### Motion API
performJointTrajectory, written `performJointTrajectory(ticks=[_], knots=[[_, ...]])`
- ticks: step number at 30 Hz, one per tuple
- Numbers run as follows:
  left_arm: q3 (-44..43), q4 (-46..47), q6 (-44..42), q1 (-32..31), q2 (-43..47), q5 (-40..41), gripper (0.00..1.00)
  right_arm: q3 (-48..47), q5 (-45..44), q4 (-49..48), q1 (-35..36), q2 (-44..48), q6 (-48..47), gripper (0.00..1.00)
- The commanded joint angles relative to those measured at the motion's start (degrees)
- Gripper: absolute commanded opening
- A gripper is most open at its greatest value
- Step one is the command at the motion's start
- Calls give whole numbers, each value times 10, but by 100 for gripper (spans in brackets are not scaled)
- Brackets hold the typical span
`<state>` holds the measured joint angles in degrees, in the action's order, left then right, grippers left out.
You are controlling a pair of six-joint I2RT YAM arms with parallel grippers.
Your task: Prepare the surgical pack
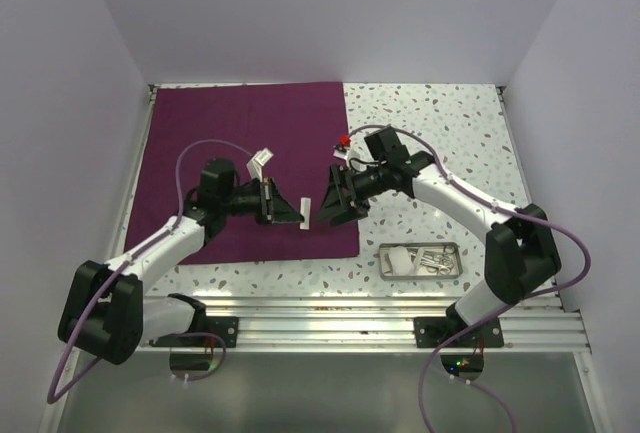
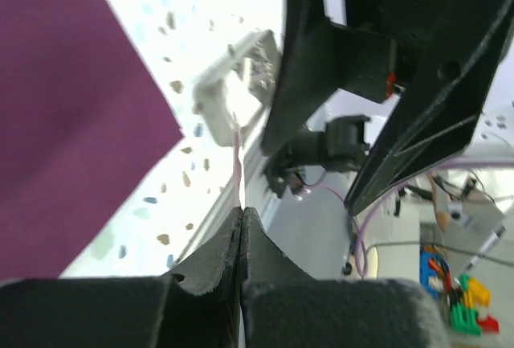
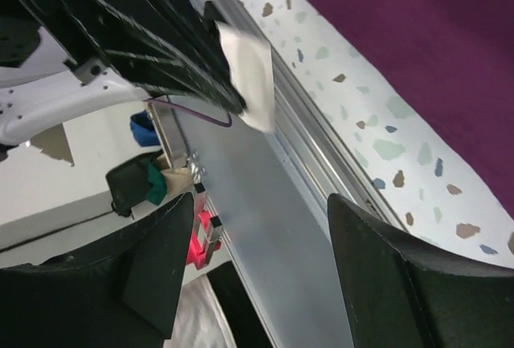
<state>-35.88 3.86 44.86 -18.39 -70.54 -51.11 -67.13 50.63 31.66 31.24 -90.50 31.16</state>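
Note:
The plum-purple cloth point(image 1: 250, 143) lies flat on the left half of the table. Above its near right corner my left gripper point(image 1: 297, 211) is shut on a small white gauze pad point(image 1: 306, 211). In the left wrist view the pad point(image 2: 238, 167) shows only as a thin edge rising from the closed jaws point(image 2: 242, 213). My right gripper point(image 1: 328, 208) stands open right beside the pad without touching it. In the right wrist view the pad point(image 3: 250, 75) hangs from the left fingers, beyond my wide-open right gripper point(image 3: 261, 268). The steel tray point(image 1: 452, 249) at the near right holds silver instruments point(image 1: 434, 260) and another gauze pad point(image 1: 399, 260).
A small white piece point(image 1: 260, 160) above the cloth is part of the left arm. A metal rail point(image 1: 380, 315) runs along the table's near edge. White walls close in the table at the left, back and right. Speckled tabletop point(image 1: 430, 123) lies right of the cloth.

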Motion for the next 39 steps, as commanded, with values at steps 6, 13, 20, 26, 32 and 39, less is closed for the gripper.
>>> performJointTrajectory(ticks=[6,13,20,26,32,39], knots=[[53,206,127,-54,32,-65,0,47,68,-171,21,19,80,69],[79,289,187,-64,30,-80,0,87,76,-243,22,34,108,65],[79,293,189,-66,14,-85,0,115,79,-330,22,54,172,48],[79,294,188,-65,4,-92,0,129,78,-373,22,63,200,31],[73,299,188,-66,-3,-96,0,127,62,-340,21,58,183,0],[53,172,108,-41,-7,-64,45,93,-71,-81,-20,71,68,0]])
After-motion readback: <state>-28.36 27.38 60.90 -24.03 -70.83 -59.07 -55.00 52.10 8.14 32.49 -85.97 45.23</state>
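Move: The white strip is already pinched in the left fingertips, its middle only about 1 cm ahead of them. The right hand's open fingers wait some 6 cm to the left hand's right, about level. From the right hand the strip lies about 6 cm to the left. The metal tray is about 21 cm to its right, 9 cm back and 15 cm below, with the white gauze in it some 16 cm to its right, 9 cm back and 15 cm below. The right fingers shut on the far end of the strip, and the left fingers then open and let go. To meet there, the left hand brings the strip about 4 cm back, 3 cm right and 3 cm up, tilting slightly, while the right hand reaches about 3 cm left and rises, rolling some 15 degrees; once gripping, the right starts down and back to its right. ##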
